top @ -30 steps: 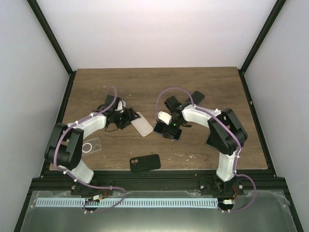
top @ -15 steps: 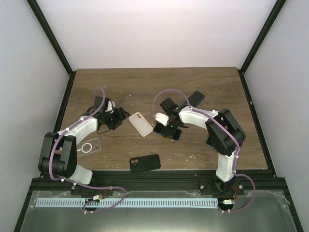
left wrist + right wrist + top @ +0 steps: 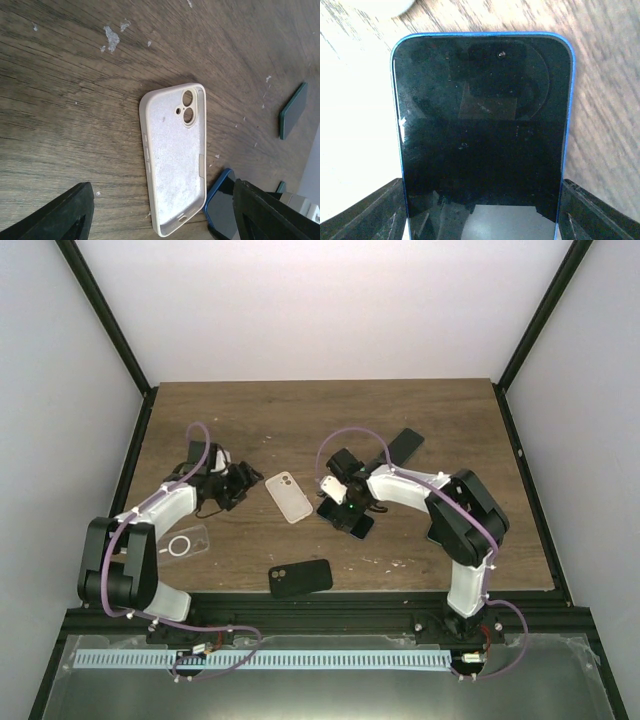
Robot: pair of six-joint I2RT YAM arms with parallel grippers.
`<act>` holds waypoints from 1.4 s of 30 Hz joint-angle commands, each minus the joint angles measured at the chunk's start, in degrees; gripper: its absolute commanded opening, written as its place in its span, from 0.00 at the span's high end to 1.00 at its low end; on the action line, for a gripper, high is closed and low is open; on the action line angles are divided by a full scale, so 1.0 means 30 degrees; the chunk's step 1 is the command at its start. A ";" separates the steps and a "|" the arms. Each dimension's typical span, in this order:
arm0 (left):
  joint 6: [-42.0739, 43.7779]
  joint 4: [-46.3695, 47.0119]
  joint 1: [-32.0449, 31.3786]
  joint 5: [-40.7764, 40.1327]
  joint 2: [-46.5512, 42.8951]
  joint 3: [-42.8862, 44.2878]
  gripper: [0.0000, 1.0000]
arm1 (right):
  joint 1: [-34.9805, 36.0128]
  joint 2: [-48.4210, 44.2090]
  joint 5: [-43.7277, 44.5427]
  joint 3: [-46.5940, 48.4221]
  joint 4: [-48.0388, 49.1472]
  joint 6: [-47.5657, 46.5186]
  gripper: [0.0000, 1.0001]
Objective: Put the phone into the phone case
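The beige phone case (image 3: pixel 288 497) lies on the table with its hollow side up; the left wrist view shows the case (image 3: pixel 175 160) with its camera hole at the far end. My left gripper (image 3: pixel 237 486) stands open to the left of it, apart from it, and holds nothing; the left gripper (image 3: pixel 162 184) shows only its fingertips (image 3: pixel 70 212). The blue-edged phone (image 3: pixel 352 519) sits screen up just right of the case. My right gripper (image 3: pixel 338 508) is shut on it. In the right wrist view the phone (image 3: pixel 480 125) fills the space between the right gripper (image 3: pixel 481 182) fingers.
A clear case with a ring (image 3: pixel 183 542) lies at the left near my left arm. A black phone case (image 3: pixel 300 578) lies near the front edge. A dark green phone (image 3: pixel 405 443) lies behind my right arm and appears as the green phone (image 3: pixel 292 111) in the left wrist view.
My left gripper has drawn back to the left. The case has shifted slightly left. My right gripper has closed on the phone's edges and moved a little left.
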 commanded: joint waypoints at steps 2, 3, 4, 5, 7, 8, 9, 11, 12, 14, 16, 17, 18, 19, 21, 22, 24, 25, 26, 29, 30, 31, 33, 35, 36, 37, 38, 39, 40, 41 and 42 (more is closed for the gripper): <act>-0.0021 0.0040 0.0232 0.0384 -0.0402 -0.0351 0.21 | 0.0209 -0.1051 -0.0284 0.0665 -0.1494 0.3272 0.30; -0.0073 0.0054 0.0286 0.0380 -0.0473 -0.0402 0.21 | 0.0266 -0.1191 -0.0631 0.0809 -0.1241 0.3786 0.32; -0.0109 0.0092 0.0373 0.0398 -0.0559 -0.0459 0.20 | 0.0346 -0.1297 -0.0967 0.0958 -0.0938 0.4290 0.33; -0.0165 0.0126 0.0505 0.0404 -0.0654 -0.0558 0.19 | 0.0440 -0.1387 -0.1167 0.1164 -0.0480 0.4792 0.33; -0.0173 0.0167 0.0862 0.0536 -0.0916 -0.0683 0.18 | 0.0630 -0.1524 -0.1327 0.1603 0.0217 0.5813 0.32; -0.0147 0.0143 0.1078 0.0644 -0.1046 -0.0725 0.18 | 0.0677 -0.1509 -0.1472 0.1849 0.0570 0.6231 0.32; -0.0095 0.0096 0.1289 0.0720 -0.1183 -0.0807 0.18 | 0.0757 -0.1399 -0.1695 0.2287 0.0786 0.6529 0.32; -0.0035 -0.0015 0.1745 0.0831 -0.1433 -0.0953 0.18 | 0.0996 -0.1013 -0.2011 0.3224 0.1017 0.7065 0.32; 0.0006 0.0025 0.1958 0.0930 -0.1525 -0.1067 0.18 | 0.1126 -0.0762 -0.2057 0.3652 0.1157 0.7382 0.32; -0.0005 0.0031 0.2248 0.1076 -0.1622 -0.1218 0.18 | 0.1384 -0.0321 -0.2089 0.4436 0.1534 0.7958 0.32; 0.0006 0.0089 0.2409 0.1207 -0.1639 -0.1370 0.18 | 0.1536 0.0153 -0.2069 0.5309 0.1955 0.8630 0.33; 0.0044 0.0104 0.2425 0.1226 -0.1679 -0.1423 0.18 | 0.1633 0.0384 -0.2000 0.5677 0.2186 0.8913 0.33; 0.0045 0.0132 0.2420 0.1247 -0.1673 -0.1458 0.18 | 0.1748 0.0647 -0.1955 0.6064 0.2427 0.9175 0.33; -0.0003 0.0205 0.2427 0.1257 -0.1679 -0.1540 0.18 | 0.1861 0.0925 -0.1931 0.6427 0.2600 0.9413 0.33; -0.0030 0.0328 0.2430 0.1309 -0.1661 -0.1647 0.18 | 0.2143 0.1467 -0.1679 0.7219 0.2946 0.9960 0.33; -0.0034 0.0368 0.2428 0.1338 -0.1604 -0.1659 0.18 | 0.2221 0.1846 -0.1531 0.7586 0.3072 1.0262 0.33; -0.0022 0.0394 0.2427 0.1440 -0.1507 -0.1674 0.18 | 0.2372 0.2289 -0.1186 0.8081 0.3559 1.0840 0.33; -0.0029 0.0399 0.2442 0.1475 -0.1472 -0.1661 0.18 | 0.2444 0.2460 -0.1015 0.8166 0.3950 1.1060 0.33; -0.0026 0.0421 0.2430 0.1491 -0.1445 -0.1653 0.18 | 0.2486 0.2591 -0.0836 0.8131 0.4369 1.1380 0.33; -0.0013 0.0466 0.2426 0.1559 -0.1445 -0.1711 0.18 | 0.2683 0.3130 -0.0829 0.8193 0.5354 1.1655 0.33; 0.0012 0.0441 0.2428 0.1556 -0.1460 -0.1736 0.18 | 0.2776 0.3345 -0.0725 0.8316 0.5434 1.1620 0.33; 0.0019 0.0412 0.2428 0.1559 -0.1466 -0.1769 0.18 | 0.2876 0.3551 -0.0565 0.8419 0.5441 1.1604 0.33; 0.0071 0.0358 0.2428 0.1599 -0.1512 -0.1819 0.18 | 0.2977 0.3881 -0.0331 0.8413 0.5512 1.1637 0.33; 0.0102 0.0307 0.2420 0.1575 -0.1558 -0.1802 0.18 | 0.3011 0.4080 -0.0244 0.8176 0.5832 1.1738 0.33; 0.0081 0.0314 0.2427 0.1576 -0.1603 -0.1828 0.18 | 0.3011 0.4134 -0.0260 0.7988 0.6135 1.1733 0.33; 0.0061 0.0363 0.2428 0.1602 -0.1612 -0.1850 0.18 | 0.3033 0.4174 -0.0251 0.7843 0.6370 1.1721 0.33; 0.0025 0.0373 0.2428 0.1635 -0.1635 -0.1878 0.18 | 0.3040 0.4230 -0.0162 0.7723 0.6554 1.1716 0.33; -0.0001 0.0389 0.2431 0.1679 -0.1642 -0.1860 0.18 | 0.3040 0.4274 -0.0023 0.7616 0.6698 1.1675 0.33; -0.0031 0.0402 0.2428 0.1739 -0.1642 -0.1850 0.18 | 0.3040 0.4297 0.0083 0.7493 0.6836 1.1608 0.33; -0.0027 0.0392 0.2428 0.1791 -0.1639 -0.1871 0.18 | 0.3040 0.4317 0.0191 0.7353 0.6986 1.1537 0.32; -0.0033 0.0406 0.2431 0.1816 -0.1620 -0.1866 0.18 | 0.3026 0.4328 0.0304 0.7251 0.7048 1.1495 0.33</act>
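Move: The right gripper already grips the black phone, just above the table. From it, the open light case lies roughly 14 cm left and 5 cm ahead, about a centimetre lower. The black case is some 16 cm back and 10 cm left, and another dark phone about 20 cm ahead and 17 cm right. From the left gripper, the light case is about 9 cm right, level fore and aft, 7 cm below. Keep the right grip on the phone's long edges, lift it roughly 10 cm while swinging it left and somewhat forward to the light case, about 16 cm left in all, then sink some 4 cm over the case. Turn the phone clockwise about 20 degrees, raising its left side. Draw the open left gripper about 3 cm left, away from the case. ##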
